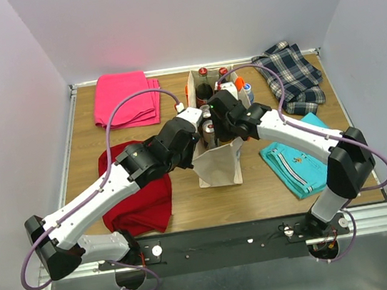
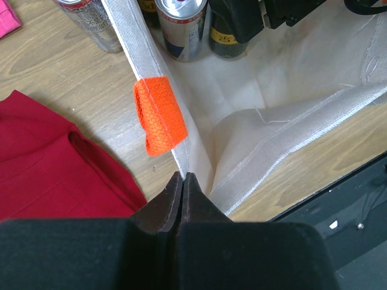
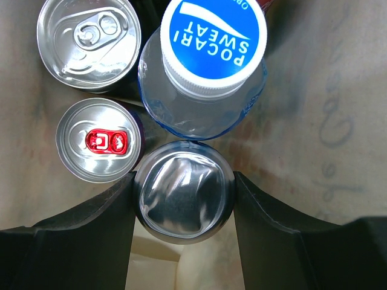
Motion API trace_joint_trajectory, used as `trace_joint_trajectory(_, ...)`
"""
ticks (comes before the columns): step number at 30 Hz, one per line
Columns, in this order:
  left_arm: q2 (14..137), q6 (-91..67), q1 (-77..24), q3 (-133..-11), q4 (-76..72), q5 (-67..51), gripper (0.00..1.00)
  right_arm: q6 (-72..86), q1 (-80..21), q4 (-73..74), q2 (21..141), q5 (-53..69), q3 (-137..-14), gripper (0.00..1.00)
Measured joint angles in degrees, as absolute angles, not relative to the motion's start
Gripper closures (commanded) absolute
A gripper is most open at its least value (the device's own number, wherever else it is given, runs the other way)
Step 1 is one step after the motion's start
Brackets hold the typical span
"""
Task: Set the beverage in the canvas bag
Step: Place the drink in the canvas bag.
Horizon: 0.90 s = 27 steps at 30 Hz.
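Observation:
The cream canvas bag [image 1: 218, 168] stands open at the table's middle, with an orange strap [image 2: 159, 115] on its rim. My left gripper [image 2: 182, 179] is shut on that rim just below the strap, pinching the fabric edge. Inside the bag, my right gripper [image 3: 183, 194] is shut on a beverage can [image 3: 183, 192] whose plain shiny end faces the camera; both fingers [image 3: 266, 217] press its sides. Beside it stand two silver-topped cans [image 3: 100, 140] and a blue-capped Pocari Sweat bottle [image 3: 205, 66]. From above, both wrists meet over the bag's mouth [image 1: 209, 125].
A red cloth [image 1: 138, 189] lies left of the bag and a pink one [image 1: 123, 98] at the back left. Teal [image 1: 296, 159] and plaid [image 1: 292, 77] cloths lie on the right. A can [image 2: 91, 21] shows left of the bag's wall. Bottles [image 1: 243, 89] stand behind.

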<state>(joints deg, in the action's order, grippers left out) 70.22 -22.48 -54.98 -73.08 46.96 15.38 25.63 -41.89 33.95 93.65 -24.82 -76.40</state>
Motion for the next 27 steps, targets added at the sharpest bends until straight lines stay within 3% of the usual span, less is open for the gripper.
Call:
trace_joint_trajectory(25,68.40,-22.02,-54.98,-73.06,46.98,15.42,0.71,28.60,-41.89,34.54,94.96,-24.86,-76.31,0.99)
trace_joint_trajectory(27,68.40,-22.02,-54.98,-73.06,46.98,15.44,0.70,28.75,-41.89,34.57,94.96,-24.93,-76.31,0.91)
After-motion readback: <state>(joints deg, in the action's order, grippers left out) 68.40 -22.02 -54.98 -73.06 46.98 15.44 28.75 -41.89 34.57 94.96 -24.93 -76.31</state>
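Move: The left fingers are still shut on the bag's rim near its near left corner, right at the hand point; the orange tab on that rim is about 6 cm ahead and 1 cm right. The held can's middle is some 7 cm ahead of the left hand, 11 cm right and 11 below. The right hand has that can, with the bag floor some 10 cm straight below; the red-tab can stands 2 cm ahead and 6 left, the Pocari bottle 7 ahead and 1 right. The left fingers let go of the canvas rim, parting to about a quarter of their range while the hand rises roughly 1 cm, the rim still between the fingertips. The right hand keeps its grip around the can and eases it straight down inside the bag by about 1 cm, beside the red-tab can and the Pocari bottle, with hardly any wrist turn. ##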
